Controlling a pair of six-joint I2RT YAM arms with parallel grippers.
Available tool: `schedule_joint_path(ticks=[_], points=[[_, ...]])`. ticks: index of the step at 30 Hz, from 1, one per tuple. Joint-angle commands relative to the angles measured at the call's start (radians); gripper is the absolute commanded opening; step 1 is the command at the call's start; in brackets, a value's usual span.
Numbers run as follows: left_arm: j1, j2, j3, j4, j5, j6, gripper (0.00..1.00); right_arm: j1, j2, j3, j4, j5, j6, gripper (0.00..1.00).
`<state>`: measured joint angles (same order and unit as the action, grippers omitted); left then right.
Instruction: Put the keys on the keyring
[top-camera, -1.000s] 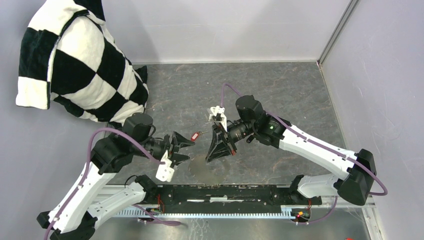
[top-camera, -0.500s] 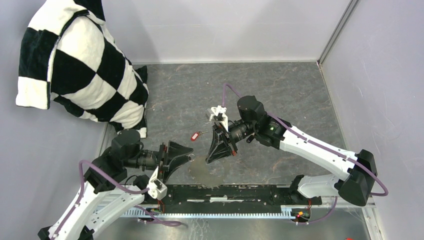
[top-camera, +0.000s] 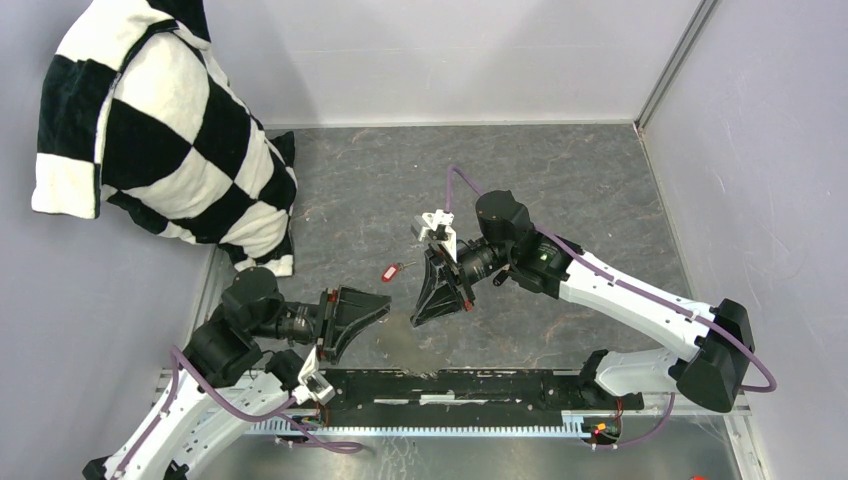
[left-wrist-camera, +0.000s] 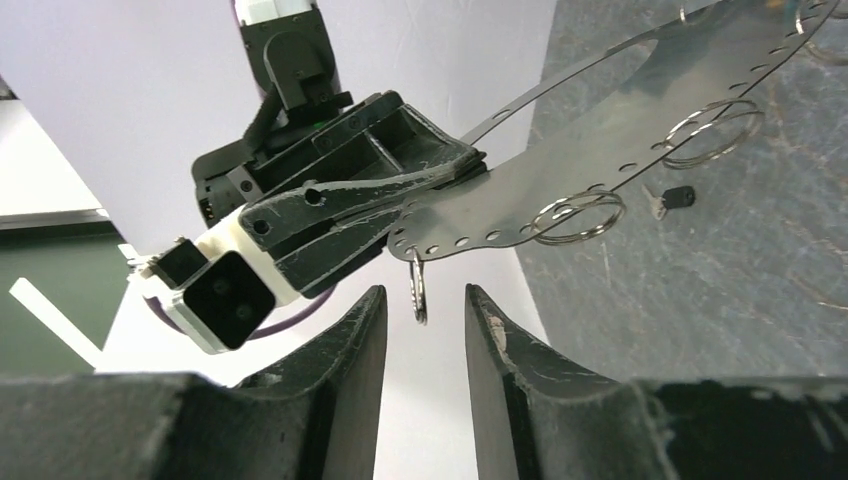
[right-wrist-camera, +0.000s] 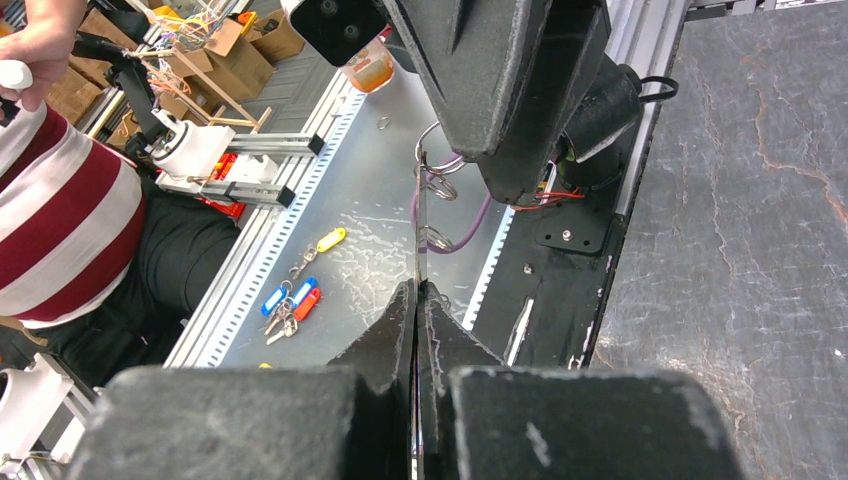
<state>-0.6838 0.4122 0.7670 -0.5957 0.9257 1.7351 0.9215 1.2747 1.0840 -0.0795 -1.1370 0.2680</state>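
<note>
My right gripper is shut on the keyring, a flat silvery oval loop with punched holes, held above the table and seen edge-on as the keyring in the right wrist view. Small split rings hang from it. One small ring dangles between the fingertips of my left gripper, which stands open and apart from it. In the top view my left gripper sits just left of the right one. A red-tagged key lies on the table behind them. A black-headed key lies on the table beyond the loop.
A black-and-white checked cushion leans in the back left corner. Grey walls close the back and the right side. A black rail runs along the near edge. Spare tagged keys lie on a metal shelf beyond the table edge.
My left gripper has shifted only slightly, and its jaws have narrowed. The right arm and the keyring have hardly moved.
</note>
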Motion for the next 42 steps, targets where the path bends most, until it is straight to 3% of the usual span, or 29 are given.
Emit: schedule_joint_path(ticks=[1, 14, 23, 29, 34, 42], points=[[0.003, -0.015, -0.002, 0.074, 0.056, 0.084, 0.4, -0.003, -0.006, 0.011, 0.045, -0.021, 0.012, 0.0], [0.003, -0.023, 0.015, -0.046, 0.066, 0.235, 0.23, -0.004, 0.002, 0.03, 0.027, 0.0, 0.005, 0.01], [0.003, -0.021, 0.018, -0.046, 0.04, 0.254, 0.02, -0.005, -0.002, 0.026, -0.007, 0.031, -0.013, 0.0], [0.003, -0.016, 0.012, -0.087, -0.044, 0.337, 0.02, -0.02, 0.007, 0.045, -0.088, 0.085, -0.064, 0.0], [0.003, 0.013, 0.02, -0.169, -0.168, 0.394, 0.02, -0.025, 0.036, 0.111, -0.253, 0.211, -0.165, 0.0], [0.003, 0.074, 0.055, -0.331, -0.291, 0.44, 0.02, -0.026, 0.053, 0.135, -0.307, 0.3, -0.189, 0.0]])
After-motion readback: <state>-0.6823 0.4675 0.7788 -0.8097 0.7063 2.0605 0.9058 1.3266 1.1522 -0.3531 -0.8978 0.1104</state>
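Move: The keyring hanging from the metal plate's corner is almost at the left fingertips: about 1 cm back, 1 cm to the right and level. The plate, held by the right gripper, has its middle some 4 cm back, 3 cm right and 4 cm below the left hand. On the table, the red-tagged key lies roughly 18 cm ahead, straight in line and 31 cm down. From the right hand, the keyring is about 2 cm ahead and 3 cm left, level. Ease the left gripper back about 1 cm and shut its half-open fingers on the keyring at the plate's corner. Keep the right fingers pinched on the plate, then take both hands together forward and down, about 4 cm each way, letting both wrists turn 10 to 20 degrees as they go. ##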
